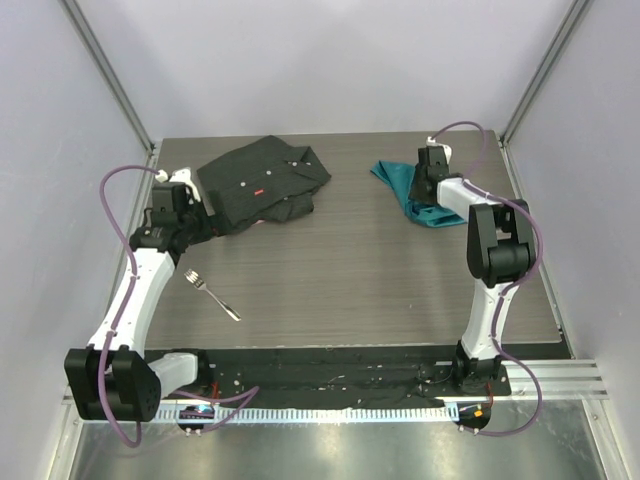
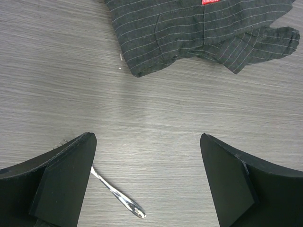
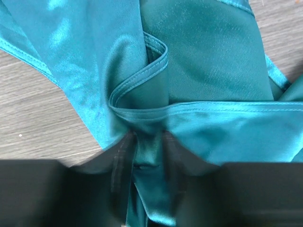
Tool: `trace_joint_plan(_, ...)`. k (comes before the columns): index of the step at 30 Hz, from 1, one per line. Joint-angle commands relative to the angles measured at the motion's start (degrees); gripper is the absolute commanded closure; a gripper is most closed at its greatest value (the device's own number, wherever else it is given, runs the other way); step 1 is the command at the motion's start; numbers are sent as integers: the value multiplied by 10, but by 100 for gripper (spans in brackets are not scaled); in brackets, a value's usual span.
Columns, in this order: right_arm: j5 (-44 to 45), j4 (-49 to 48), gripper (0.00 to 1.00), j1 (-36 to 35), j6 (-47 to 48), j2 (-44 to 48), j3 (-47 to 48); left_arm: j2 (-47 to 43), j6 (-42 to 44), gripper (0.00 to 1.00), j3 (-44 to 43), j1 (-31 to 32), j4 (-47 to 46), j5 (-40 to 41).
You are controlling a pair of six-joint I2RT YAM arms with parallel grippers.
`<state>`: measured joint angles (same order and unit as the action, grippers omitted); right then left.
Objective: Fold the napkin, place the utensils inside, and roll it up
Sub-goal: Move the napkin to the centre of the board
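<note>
The teal napkin (image 1: 408,192) lies crumpled at the back right of the table. My right gripper (image 1: 423,186) is down on it. In the right wrist view the shiny napkin (image 3: 203,56) fills the frame, and the gripper (image 3: 149,151) is pinched on a bunched fold of it. The silver fork (image 1: 212,295) lies on the table at the front left. My left gripper (image 1: 192,203) hangs open above bare table. In the left wrist view the fork (image 2: 118,196) runs out from under the left finger (image 2: 66,179), and nothing is between the jaws of the gripper (image 2: 147,139).
A black pinstriped shirt (image 1: 260,180) with a small red tag lies at the back left, just beyond the left gripper; the shirt (image 2: 199,33) is also at the top of the left wrist view. Grey walls enclose the table on three sides.
</note>
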<state>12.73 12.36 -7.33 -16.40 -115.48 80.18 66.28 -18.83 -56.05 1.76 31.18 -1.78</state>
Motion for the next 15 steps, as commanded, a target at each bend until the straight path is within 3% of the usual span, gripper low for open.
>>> trace_joint_plan(1, 4, -4, 78, -1, 10, -2, 28, 0, 9, 3, -18, 2, -3, -10)
trace_joint_plan(2, 0, -3, 89, -1, 11, 3, 27, 0, 9, 3, -18, 2, -4, -13)
trace_joint_plan(4, -8, -2, 98, -7, 18, 14, 20, -2, 9, 3, -18, 2, -3, -10)
trace_joint_plan(9, 8, 0, 99, -54, 30, 81, -9, -5, 5, 4, -18, 5, -4, -16)
trace_joint_plan(15, 6, 6, 95, -177, -10, 125, -69, -5, -23, 5, -20, 20, -11, -31)
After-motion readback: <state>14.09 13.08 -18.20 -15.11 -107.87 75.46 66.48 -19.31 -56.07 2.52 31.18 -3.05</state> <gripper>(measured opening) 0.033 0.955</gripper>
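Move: The right hand is already down at the teal napkin, its half-closed fingers straddling a fold; the napkin's middle lies about 2 cm ahead, 2 cm to the right and 1 cm below. The middle of the board is some 21 cm to this hand's left and 10 cm back, and the dark cloth's centre about 40 cm left and 5 cm ahead. From the left hand the napkin is roughly 52 cm right, 17 cm ahead and 14 cm below. The right hand first stays almost in place while its fingers finish closing, pinching the bunched fold of the teal napkin between the tips. Then it speeds off to the left with the fold held, some 8 cm, drawing back about 3.5 cm and rising about 3 cm as it drags the napkin towards the middle of the board, the wrist turning some 10 degrees counter-clockwise. ##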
